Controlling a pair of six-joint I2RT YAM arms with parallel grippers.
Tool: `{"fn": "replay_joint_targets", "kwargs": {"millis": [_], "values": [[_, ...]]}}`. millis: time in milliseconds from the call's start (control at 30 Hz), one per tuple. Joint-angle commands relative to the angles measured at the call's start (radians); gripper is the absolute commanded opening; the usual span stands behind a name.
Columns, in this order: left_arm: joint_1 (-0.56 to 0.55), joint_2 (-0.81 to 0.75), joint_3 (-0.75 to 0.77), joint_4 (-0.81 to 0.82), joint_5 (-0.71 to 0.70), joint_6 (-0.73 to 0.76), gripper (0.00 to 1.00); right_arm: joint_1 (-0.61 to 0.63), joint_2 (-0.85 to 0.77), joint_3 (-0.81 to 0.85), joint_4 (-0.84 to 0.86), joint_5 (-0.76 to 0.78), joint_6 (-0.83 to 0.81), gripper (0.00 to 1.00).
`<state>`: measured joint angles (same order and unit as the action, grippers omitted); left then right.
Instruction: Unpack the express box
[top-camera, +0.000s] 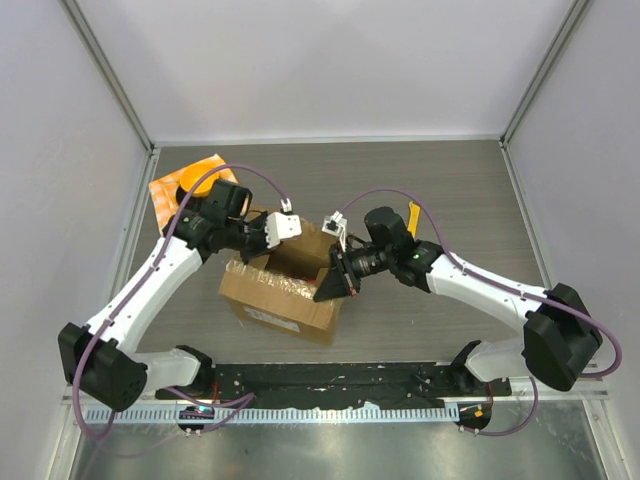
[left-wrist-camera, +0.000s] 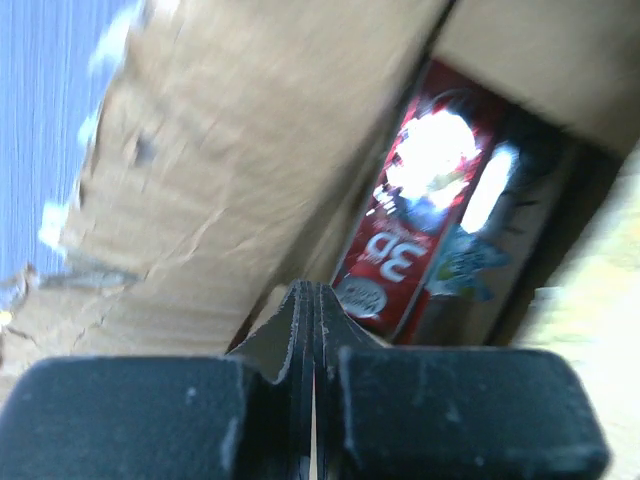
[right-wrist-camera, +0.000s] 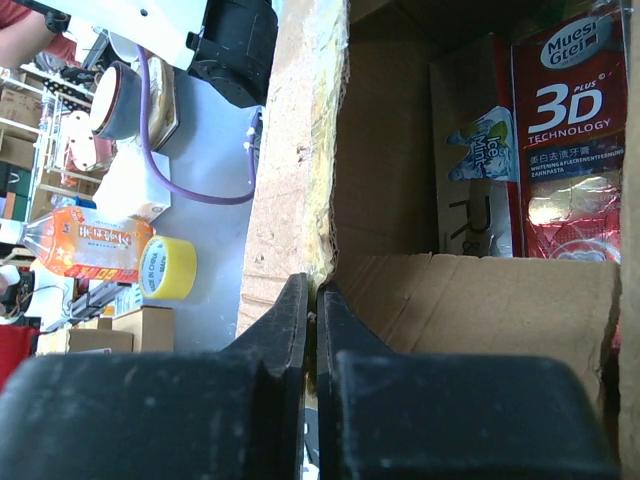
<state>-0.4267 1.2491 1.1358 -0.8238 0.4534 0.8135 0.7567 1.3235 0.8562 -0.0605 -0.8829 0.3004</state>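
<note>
The express box (top-camera: 282, 292) is a brown cardboard box lying open at the table's middle, its white label facing the near side. My right gripper (top-camera: 335, 285) is at its right side. In the right wrist view this gripper (right-wrist-camera: 312, 285) is shut on the torn edge of a box flap (right-wrist-camera: 300, 150). My left gripper (top-camera: 258, 256) sits over the box's left rim. In the left wrist view it (left-wrist-camera: 315, 290) is shut, pointing into the box beside a flap (left-wrist-camera: 230, 160), with nothing visibly held. Inside lie a red "3D" package (right-wrist-camera: 570, 130) and a pale mint carton (right-wrist-camera: 475, 170).
An orange cloth (top-camera: 185, 180) lies at the back left, partly under the left arm. A yellow object (top-camera: 414, 218) lies behind the right arm. White walls close in the table on three sides. A yellow tape roll (right-wrist-camera: 168, 268) shows beyond the box.
</note>
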Motion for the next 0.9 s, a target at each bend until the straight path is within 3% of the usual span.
{"fn": "replay_joint_targets", "kwargs": {"millis": [0,167,400,667,867], "values": [[-0.07,-0.036,0.125,-0.207,0.18,-0.005,0.02,-0.005,0.039,0.046,-0.007,-0.022,-0.001,0.01],[-0.095,-0.088,0.084,-0.222,0.215,0.101,0.02,-0.005,0.059,0.063,-0.002,-0.016,0.005,0.01],[-0.161,-0.221,-0.086,0.004,0.148,0.217,0.03,-0.008,0.06,0.058,0.027,-0.024,0.013,0.01],[-0.219,-0.215,-0.172,0.247,0.111,0.302,0.03,-0.008,0.042,0.043,0.047,-0.047,0.019,0.01],[-0.248,-0.166,-0.175,0.338,0.076,0.362,0.04,-0.008,0.04,0.012,0.105,-0.073,0.034,0.01]]}}
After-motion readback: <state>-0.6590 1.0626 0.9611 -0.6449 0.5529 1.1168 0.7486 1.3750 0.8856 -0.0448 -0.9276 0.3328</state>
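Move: Straddling the right end of the box's near taped edge, the right fingers still pinch it. The middle stretch of that edge lies some 7 cm to their left. From the left hand, which is over the opening, that stretch is about 9 cm back and 6 cm right, 1 cm below. The toothpaste boxes lie 5 cm back, 8 cm right and some 12 cm down, and the torn far flap is about 6 cm ahead and 3 cm right. Swinging back over the box opening, the left hand draws about 8 cm towards the robot, rising a little and edging right, then curves right and slightly forward beside the right gripper, towards the near taped edge. It turns clockwise some 30 degrees and its fingers tip up, staying all but shut. The right hand stays, keeping its pinch on that edge. ##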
